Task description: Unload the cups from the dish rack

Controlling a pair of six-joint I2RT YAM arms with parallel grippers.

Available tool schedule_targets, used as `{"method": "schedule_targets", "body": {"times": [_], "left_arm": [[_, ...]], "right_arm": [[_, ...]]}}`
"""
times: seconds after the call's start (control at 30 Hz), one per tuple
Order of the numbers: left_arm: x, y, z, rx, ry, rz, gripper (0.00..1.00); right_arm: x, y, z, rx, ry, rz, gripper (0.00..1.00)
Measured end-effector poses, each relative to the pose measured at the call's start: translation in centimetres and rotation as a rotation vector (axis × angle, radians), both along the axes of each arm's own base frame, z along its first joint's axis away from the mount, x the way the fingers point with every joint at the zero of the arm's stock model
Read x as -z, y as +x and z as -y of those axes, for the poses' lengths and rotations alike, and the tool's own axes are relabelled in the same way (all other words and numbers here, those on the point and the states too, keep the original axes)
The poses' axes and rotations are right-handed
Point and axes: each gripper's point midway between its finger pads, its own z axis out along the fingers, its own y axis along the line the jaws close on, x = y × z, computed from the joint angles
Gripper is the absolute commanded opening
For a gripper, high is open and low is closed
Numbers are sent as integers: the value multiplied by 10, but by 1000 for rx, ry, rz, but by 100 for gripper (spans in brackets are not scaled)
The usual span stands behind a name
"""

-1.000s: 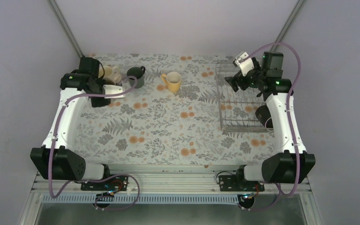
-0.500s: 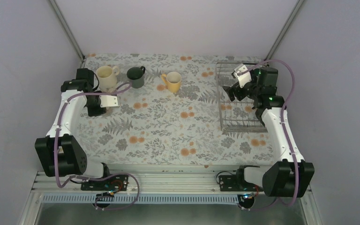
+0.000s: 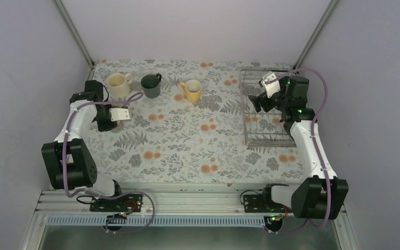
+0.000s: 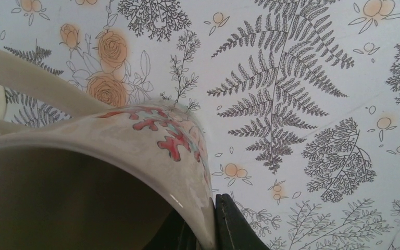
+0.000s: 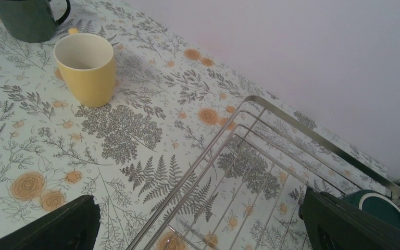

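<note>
My left gripper is shut on the rim of a cream cup with a red flower pattern, one finger inside and one outside. That cup fills the lower left of the left wrist view. On the table at the back stand a plain cream cup, a dark green cup and a yellow cup. My right gripper hangs open over the wire dish rack, holding nothing. A teal cup shows by the rack's right side, partly hidden by my finger.
The flowered tablecloth covers the table. Grey walls close in the back and both sides. The right arm lies over the rack's right side and hides part of it.
The left gripper drew back from beside the plain cream cup toward the near left, the patterned cup still in it. The right gripper shifted slightly over the rack and stayed open.
</note>
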Motion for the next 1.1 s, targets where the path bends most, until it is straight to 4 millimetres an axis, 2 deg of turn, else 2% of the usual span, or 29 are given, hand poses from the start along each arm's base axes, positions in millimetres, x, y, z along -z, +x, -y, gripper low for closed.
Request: {"method": "schedule_targets", "body": {"times": [0.17, 0.3, 0.4, 0.5, 0.57, 0.63, 0.73, 0.77, 0.8, 0.87, 0.97, 1.03, 1.1], "left_arm": [[0, 11, -5, -14, 11, 32, 23], [-1, 13, -6, -21, 15, 44, 38], [-2, 14, -7, -28, 20, 45, 55], [-14, 19, -10, -39, 28, 62, 74], [-33, 28, -11, -41, 30, 103, 81], [-59, 39, -11, -40, 27, 160, 83], [-115, 56, -6, -43, 4, 292, 86], [-144, 62, -2, -49, -23, 360, 87], [-163, 65, 2, -46, -41, 407, 87], [-210, 71, 17, -44, -120, 518, 87], [-257, 70, 47, -31, -258, 643, 87], [-271, 65, 74, -17, -361, 702, 88], [-272, 60, 102, -9, -451, 734, 88]], "right_arm": [[3, 0, 2, 13, 3, -6, 100], [7, 0, 3, 18, 0, -11, 100], [8, 1, 5, 30, -4, -11, 100], [8, 4, 15, 75, -15, -7, 100], [8, 6, 25, 109, -23, -9, 100], [6, 9, 36, 145, -32, -20, 100], [-2, 24, 59, 200, -50, -44, 100], [-4, 30, 66, 213, -56, -53, 100], [-5, 39, 74, 223, -71, -69, 100], [-3, 47, 87, 244, -89, -96, 99], [4, 61, 99, 247, -124, -151, 99], [11, 68, 102, 237, -132, -196, 96], [16, 78, 101, 214, -118, -255, 85]]}}
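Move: The patterned cup is already in my left fingers, pinched by its near rim, with its middle about 4 cm ahead and 5 cm below. The cream cup stands some 16 cm beyond it, and the grey-green mug is about 16 cm right of the cream one. My right hand is empty and open. The teal mug in the rack lies roughly 13 cm ahead, 16 cm right and 17 cm below it; the black mug is about 19 cm nearer me than the teal one and 5 cm farther right. I open my left fingers wide to let go of the patterned cup's rim, then lift fast, about 27 cm up, drifting forward and finally swinging 10 cm right as the hand tips up to point ahead. My right hand barely creeps at first, then sweeps some 10 cm right and 8 cm forward towards the teal mug, fingers open and tipping down. ##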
